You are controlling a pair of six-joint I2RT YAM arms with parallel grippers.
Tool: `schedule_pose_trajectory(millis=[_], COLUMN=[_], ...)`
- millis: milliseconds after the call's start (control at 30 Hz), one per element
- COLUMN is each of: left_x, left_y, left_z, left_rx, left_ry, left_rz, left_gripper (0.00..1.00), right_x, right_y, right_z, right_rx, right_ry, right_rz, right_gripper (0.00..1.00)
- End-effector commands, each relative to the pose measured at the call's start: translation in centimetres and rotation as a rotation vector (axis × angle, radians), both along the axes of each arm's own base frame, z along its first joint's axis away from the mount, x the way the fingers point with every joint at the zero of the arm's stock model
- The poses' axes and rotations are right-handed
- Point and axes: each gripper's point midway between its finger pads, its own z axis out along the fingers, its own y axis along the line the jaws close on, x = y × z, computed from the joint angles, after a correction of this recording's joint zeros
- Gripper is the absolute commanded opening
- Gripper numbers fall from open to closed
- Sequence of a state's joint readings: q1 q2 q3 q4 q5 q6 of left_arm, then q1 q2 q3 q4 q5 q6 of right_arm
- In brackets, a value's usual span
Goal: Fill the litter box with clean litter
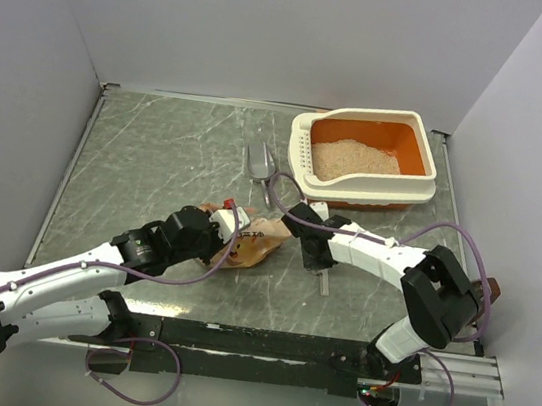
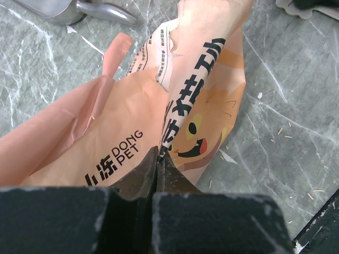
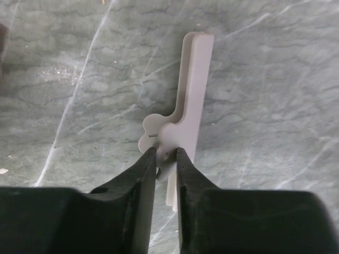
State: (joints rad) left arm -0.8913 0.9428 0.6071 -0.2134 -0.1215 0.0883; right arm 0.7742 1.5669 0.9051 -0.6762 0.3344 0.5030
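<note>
The litter box (image 1: 428, 163), with a cream rim and orange basin, stands at the back right. Pale beige clean litter (image 1: 353, 160) lies heaped in its left half. The tan-orange printed bag (image 1: 257, 248) lies crumpled on the table in the middle. My left gripper (image 1: 233, 235) is shut on a fold of this bag (image 2: 132, 121), its jaws (image 2: 159, 159) pinched tight on the paper. My right gripper (image 1: 320, 269) is just right of the bag, low over the table. It (image 3: 165, 156) is closing on a white plastic clip (image 3: 193, 79).
A grey metal scoop (image 1: 260, 161) lies on the marble table left of the litter box; its handle shows in the left wrist view (image 2: 100, 10). Stray granules dot the table beside the bag. White walls close in the table on three sides.
</note>
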Motion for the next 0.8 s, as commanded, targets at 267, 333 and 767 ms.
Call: schedule_pose_trajectory(millis=[267, 333, 767], left_x=[-0.1, -0.3, -0.8], left_y=[0.1, -0.1, -1.3], left_z=[0.4, 0.5, 7.3], left_rx=[0.001, -0.003, -0.073], left_ry=[0.017, 0.018, 0.033], left_rz=[0.014, 0.001, -0.036], left_gripper=[0.13, 0.22, 0.49], right_x=[0.6, 0.6, 0.4], right_y=[-0.6, -0.6, -0.9], right_z=[2.3, 3.8, 15.5], right_rx=[-0.005, 0.009, 0.146], right_ry=[-0.071, -0.094, -0.311], right_rz=[-0.024, -0.016, 0.075], right_gripper=[0.0, 0.0, 0.0])
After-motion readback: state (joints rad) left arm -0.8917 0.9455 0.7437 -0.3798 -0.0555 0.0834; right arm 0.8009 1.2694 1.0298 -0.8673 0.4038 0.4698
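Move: The right fingers are already astride the bag clip on the table, part-way closed; its middle lies about 1 cm ahead and 1 cm below. The litter bag lies some 15 cm to that hand's left and 3 cm ahead, the scoop about 15 cm left and 19 cm ahead, the litter box 27 cm ahead and 6 cm right. The left hand pinches the bag's fold, the bag's middle 2 cm ahead, 3 cm right and 6 cm below; the clip is some 20 cm to its right, 1 cm ahead and 12 cm below. Pinching the clip at its paw-shaped levers, the right fingers finish closing while shifting about 1 cm right, then carry it nearly straight up off the table, some 10 cm and gathering speed, the fingertips tipping about 12 degrees outward. Meanwhile the left fingers open to about half and let go of the bag's fold, then back off a centimetre and rise about 3 cm. ##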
